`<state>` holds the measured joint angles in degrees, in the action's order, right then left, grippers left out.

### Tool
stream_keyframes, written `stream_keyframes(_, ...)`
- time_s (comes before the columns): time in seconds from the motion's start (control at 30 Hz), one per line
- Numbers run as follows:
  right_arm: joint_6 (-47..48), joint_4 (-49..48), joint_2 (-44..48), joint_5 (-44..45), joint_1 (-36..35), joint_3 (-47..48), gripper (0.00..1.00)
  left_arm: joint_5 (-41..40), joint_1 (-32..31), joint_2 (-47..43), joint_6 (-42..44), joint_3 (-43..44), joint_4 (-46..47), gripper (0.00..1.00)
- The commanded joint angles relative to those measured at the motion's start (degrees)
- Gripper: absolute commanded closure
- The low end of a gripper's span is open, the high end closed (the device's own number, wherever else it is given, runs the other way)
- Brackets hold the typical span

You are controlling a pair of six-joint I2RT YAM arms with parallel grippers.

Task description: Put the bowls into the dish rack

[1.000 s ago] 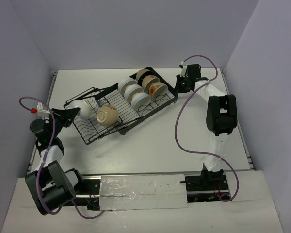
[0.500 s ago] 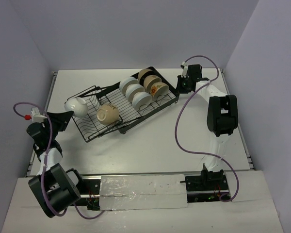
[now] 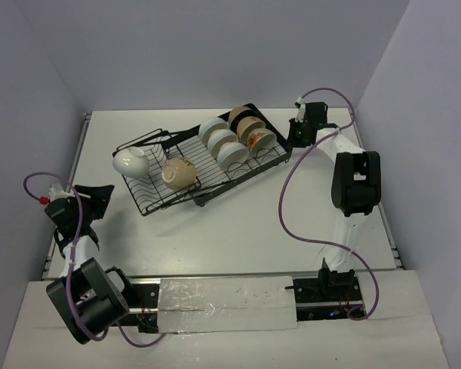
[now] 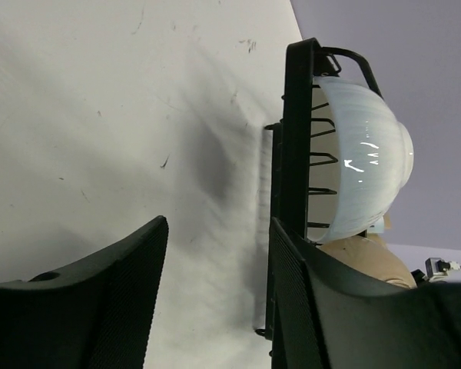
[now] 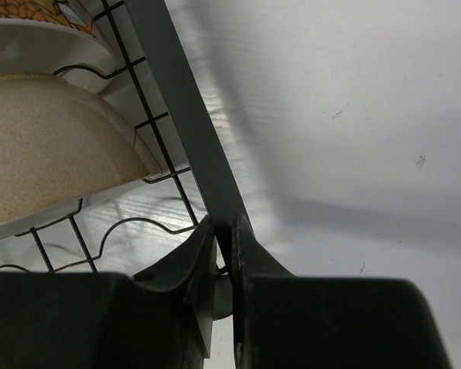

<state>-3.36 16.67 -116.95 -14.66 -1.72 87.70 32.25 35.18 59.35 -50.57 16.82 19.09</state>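
Note:
The black wire dish rack (image 3: pixel 203 184) lies at an angle in the middle of the table and holds several bowls. A white bowl (image 3: pixel 131 161) leans at its left end, with a tan bowl (image 3: pixel 178 173) beside it. White, brown and orange-patterned bowls (image 3: pixel 250 134) stand in rows at the right end. My left gripper (image 3: pixel 100 197) is open and empty, off the rack's left end. In the left wrist view the white bowl (image 4: pixel 361 169) stands behind the rack rim (image 4: pixel 296 138), beyond my gripper (image 4: pixel 219 257). My right gripper (image 3: pixel 296 140) is shut on the rack's rim (image 5: pixel 184 115), next to a cream bowl (image 5: pixel 46 154).
The right arm's purple cable (image 3: pixel 283 207) loops over the table right of the rack. The left arm's cable (image 3: pixel 37 181) arcs by the table's left edge (image 3: pixel 77 154). Grey walls close in the back and sides.
My left gripper let go of the white bowl, opened and drew back toward the near left. The rack with its bowls slid to the right, with my right gripper holding its rim.

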Motion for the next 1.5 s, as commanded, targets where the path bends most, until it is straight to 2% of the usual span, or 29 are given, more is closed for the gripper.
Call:
stream_keyframes(0.0, -3.85, -4.54, 4.09, 9.56, 3.82, 0.19, 0.99, -1.22, 0.42, -1.69, 1.00, 1.37, -1.59, 0.39)
stream_keyframes(0.13, -4.20, -4.54, 4.62, 8.77, 3.74, 0.19, 0.87, -4.12, 0.42, -2.40, 2.31, 4.88, -7.65, 0.31)
stream_keyframes(0.23, -4.47, -4.54, 5.76, 8.33, 3.74, 0.01, 0.70, -7.89, 0.42, -2.75, 3.89, 7.95, -13.36, 0.27)
stream_keyframes(0.33, -4.56, -4.10, 7.42, 8.24, 3.74, 0.01, 0.39, -10.88, 0.42, -2.58, 5.56, 11.38, -18.55, 0.25)
stream_keyframes(0.43, -4.56, -3.05, 9.88, 9.72, 3.74, 0.54, 0.24, -13.60, 0.16, -1.70, 7.75, 15.77, -24.09, 0.24)
stream_keyframes(0.57, -4.56, -1.29, 14.19, 12.72, 3.74, 1.59, 0.13, -17.39, -1.60, 0.23, 10.83, 22.54, -30.24, 0.22)
stream_keyframes(0.7, -4.38, 0.91, 19.73, 14.83, 3.83, 3.44, 0.09, -22.66, -5.37, 1.90, 16.01, 33.33, -36.92, 0.19)
stream_keyframes(0.83, -4.47, 4.42, 27.02, 18.69, 4.09, 7.56, 0.00, -27.41, -10.91, 3.75, 20.06, 44.33, -44.21, 0.14)
stream_keyframes(1.03, -3.33, 5.83, 38.80, 20.72, 4.18, 10.38, 0.00, -31.99, -17.68, 4.98, 25.86, 63.58, -51.07, 0.08)
stream_keyframes(1.07, -2.89, 6.10, 40.29, 20.98, 4.18, 10.73, 0.00, -31.99, -18.56, 5.07, 27.09, 68.30, -52.48, 0.06)
stream_keyframes(1.13, -2.36, 6.54, 44.77, 21.59, 4.18, 11.26, 0.00, -34.17, -21.11, 4.90, 28.32, 72.28, -53.28, 0.01)
stream_keyframes(1.3, -0.96, 6.89, 55.30, 28.17, 4.18, 11.26, 0.00, -36.90, -27.16, 3.75, 33.16, 83.54, -54.95, 0.01)
stream_keyframes(1.47, 2.29, 6.36, 65.42, 30.91, 4.18, 10.91, 0.00, -38.66, -32.97, 3.14, 36.41, 93.19, -57.67, 0.01)
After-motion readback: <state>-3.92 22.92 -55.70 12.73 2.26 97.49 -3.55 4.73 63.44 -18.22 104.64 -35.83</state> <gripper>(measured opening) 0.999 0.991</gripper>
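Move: The right fingers are shut on the rail at the dish rack's right end. From that hand the floral bowl stands some 9 cm left and 3 cm ahead, and the nearer white bowl about 20 cm left and 2 cm back, both near hand height. The left hand is empty; the end white bowl lies about 13 cm ahead of it, 7 cm to its right and roughly level, with the tan bowl some 10 cm ahead and 24 cm right. The right fingers let go of the rack's rail, opening wide, and the hand draws off right and climbs some 50 cm, swinging back about 25 cm and tipping up. The empty left hand opens fully, eases left away from the rack, then rises about 40 cm and drifts back right, rolling with its left side rising. ##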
